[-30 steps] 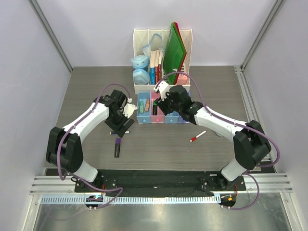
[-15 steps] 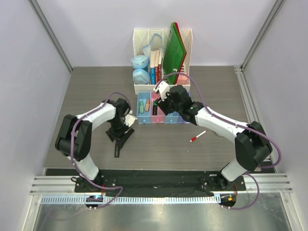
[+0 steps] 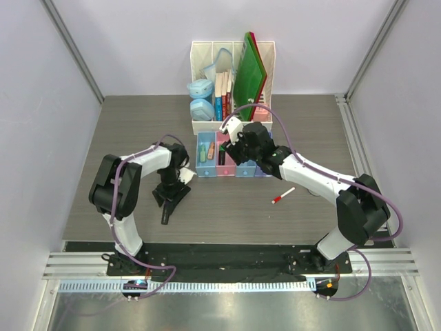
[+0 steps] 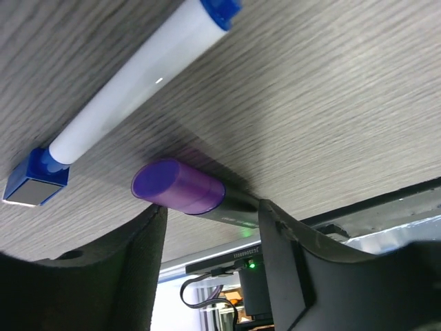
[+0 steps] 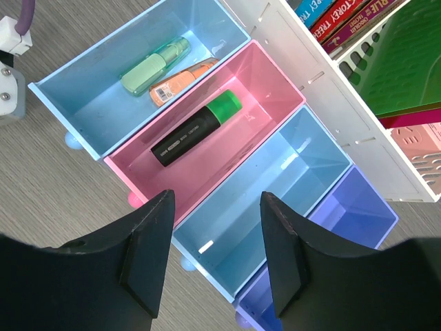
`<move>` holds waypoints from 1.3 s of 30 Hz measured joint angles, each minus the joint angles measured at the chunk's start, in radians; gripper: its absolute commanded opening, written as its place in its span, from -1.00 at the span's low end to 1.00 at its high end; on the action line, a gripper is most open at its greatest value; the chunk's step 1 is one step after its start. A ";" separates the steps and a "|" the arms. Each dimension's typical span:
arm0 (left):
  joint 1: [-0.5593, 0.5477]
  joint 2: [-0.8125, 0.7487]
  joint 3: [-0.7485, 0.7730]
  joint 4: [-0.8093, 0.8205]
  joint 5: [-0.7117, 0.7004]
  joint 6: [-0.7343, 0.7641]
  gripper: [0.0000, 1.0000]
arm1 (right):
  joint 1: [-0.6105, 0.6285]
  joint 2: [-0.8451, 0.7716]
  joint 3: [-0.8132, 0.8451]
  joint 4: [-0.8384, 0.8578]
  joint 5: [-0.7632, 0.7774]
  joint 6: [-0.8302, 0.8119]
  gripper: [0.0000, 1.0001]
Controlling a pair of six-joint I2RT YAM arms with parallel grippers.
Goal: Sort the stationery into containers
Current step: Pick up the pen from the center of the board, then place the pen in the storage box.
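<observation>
My left gripper point(image 3: 170, 199) is open and low over the table, its jaws on either side of a black marker with a purple end point(image 4: 180, 188), which lies flat point(image 3: 166, 216). A white pen with blue caps point(image 4: 131, 79) lies just beyond it. My right gripper point(image 5: 215, 200) is open and empty above the row of trays. The first light blue tray point(image 5: 89, 103) holds a mint highlighter point(image 5: 153, 66) and an orange piece point(image 5: 180, 80). The pink tray point(image 5: 269, 93) holds a black marker with a green end point(image 5: 196, 128). The second light blue tray point(image 5: 289, 172) and the purple tray point(image 5: 351, 207) look empty. A red-capped pen point(image 3: 283, 195) lies to the right.
A tall white file rack point(image 3: 207, 52) with books, green folders and two pale blue cases point(image 3: 200, 98) stands right behind the trays. Metal frame posts run along both sides of the table. The black base rail lies at the near edge.
My left gripper has moved toward the near edge and lowered around the purple-ended marker, its arm folding in. The right arm has stayed still over the trays.
</observation>
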 measured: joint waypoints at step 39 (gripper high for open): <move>-0.002 -0.227 0.187 0.045 0.184 0.027 -1.00 | 0.013 -0.045 -0.001 0.009 0.124 -0.031 0.16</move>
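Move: The purple-capped pen already lies between the left hand's open fingers, its middle about 2 cm back towards the base and 1 cm below. The blue-capped marker is some 4 cm ahead and 1 cm to the right at the same level; the nearest blue container is roughly 15 cm ahead and 12 cm right. From the right hand the pen lies about 18 cm back, 19 cm left and 16 cm down. The purple-capped pen is pinched just behind its cap as the left fingers close, the hand staying nearly still low at the table. Then that hand lifts about 10 cm while travelling some 6 cm forward and as much right, towards the containers, its fingers swinging forward and right by about 30 degrees. The empty right hand rises about 2 cm and finally eases right. ##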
